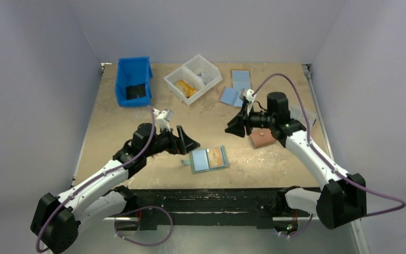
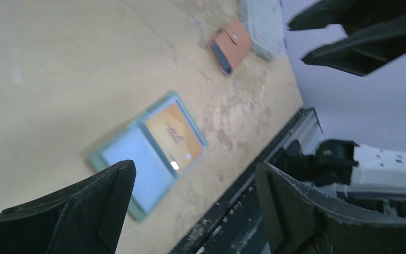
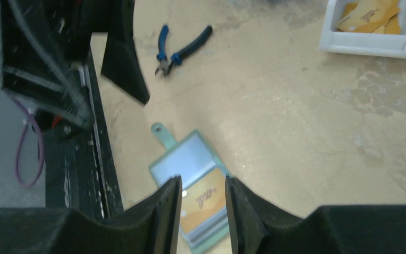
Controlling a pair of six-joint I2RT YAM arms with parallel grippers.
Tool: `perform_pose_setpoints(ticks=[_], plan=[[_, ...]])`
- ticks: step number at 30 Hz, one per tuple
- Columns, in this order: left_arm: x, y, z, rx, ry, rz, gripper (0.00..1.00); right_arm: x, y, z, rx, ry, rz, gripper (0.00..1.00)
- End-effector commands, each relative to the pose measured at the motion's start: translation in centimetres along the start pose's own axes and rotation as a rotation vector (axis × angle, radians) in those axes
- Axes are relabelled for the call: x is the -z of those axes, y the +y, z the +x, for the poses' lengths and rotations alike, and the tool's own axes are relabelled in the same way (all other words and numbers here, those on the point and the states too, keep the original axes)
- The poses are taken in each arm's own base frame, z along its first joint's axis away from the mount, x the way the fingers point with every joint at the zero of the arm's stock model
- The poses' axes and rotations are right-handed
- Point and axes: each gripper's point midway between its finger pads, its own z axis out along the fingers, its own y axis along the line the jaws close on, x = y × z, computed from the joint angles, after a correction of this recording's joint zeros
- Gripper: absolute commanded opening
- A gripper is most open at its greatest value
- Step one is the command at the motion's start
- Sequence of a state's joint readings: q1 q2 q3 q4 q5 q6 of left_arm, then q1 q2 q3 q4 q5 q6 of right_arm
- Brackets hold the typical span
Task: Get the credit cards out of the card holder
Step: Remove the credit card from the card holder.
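The teal card holder (image 1: 209, 159) lies open and flat near the table's front edge, its snap tab to the left. A tan-orange credit card (image 1: 217, 155) sits in its right clear sleeve. The left sleeve looks pale blue. No dark card shows. My left gripper (image 1: 193, 145) is open and empty, just left of and above the holder (image 2: 148, 153). My right gripper (image 1: 231, 129) is open and empty, above and to the right of the holder. In the right wrist view the gripper (image 3: 202, 182) frames the holder (image 3: 187, 161) and the orange card (image 3: 206, 203).
A salmon-pink snap wallet (image 1: 263, 138) lies under the right arm. Light-blue wallets (image 1: 235, 87), a white divided tray (image 1: 193, 78) with orange cards and a blue bin (image 1: 134, 82) stand at the back. Blue-handled pliers (image 3: 182, 48) lie near the left gripper.
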State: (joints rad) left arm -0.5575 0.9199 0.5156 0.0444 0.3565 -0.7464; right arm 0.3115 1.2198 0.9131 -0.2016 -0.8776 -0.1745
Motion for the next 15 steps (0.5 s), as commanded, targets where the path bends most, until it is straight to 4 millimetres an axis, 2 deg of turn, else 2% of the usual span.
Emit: perform_pose_setpoints(ticks=[1, 5, 8, 15], plan=[[-1.4, -2.9, 0.8, 0.065, -0.074, 0.023, 0.85, 1.1, 1.3, -0.9, -0.149, -0.216, -0.037, 0.43], [-2.7, -3.0, 3.1, 0.132, -0.073, 0.040, 0.76, 0.7, 0.6, 0.8, -0.230, -0.226, 0.000, 0.43], [-3.4, -2.1, 4.3, 0.162, -0.068, 0.037, 0.71, 0.0, -0.5, 1.8, -0.311, -0.232, 0.039, 0.46], [-4.7, -0.3, 5.5, 0.188, -0.067, 0.006, 0.66, -1.3, -2.1, 4.6, -0.427, -0.200, 0.073, 0.44]])
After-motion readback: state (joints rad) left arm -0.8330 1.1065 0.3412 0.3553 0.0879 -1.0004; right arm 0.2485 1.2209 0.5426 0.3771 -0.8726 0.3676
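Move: The open green card holder lies about 8 cm to the right of the left hand and 2 cm nearer the base, roughly 15 cm below it. The credit card in its right half is some 10 cm right and 1 cm back of that hand, with the pliers about 20 cm to its left and 4 cm farther out. From the right hand, the credit card is about 5 cm left, 3 cm back and 18 cm down; the tan card holder lies about 15 cm right and 5 cm ahead. The left hand first slides level to the right and a little back, then sinks about 7 cm towards the left half of the open card holder, its fingers narrowing part-way but still well apart, its wrist tipping slightly down, and touching nothing yet. The right hand, still half open and pointing left, lowers about 5 cm on its side of the credit card and rolls some 25 degrees, its forward side tipping down, with a small dip back and right that it mostly makes good. ##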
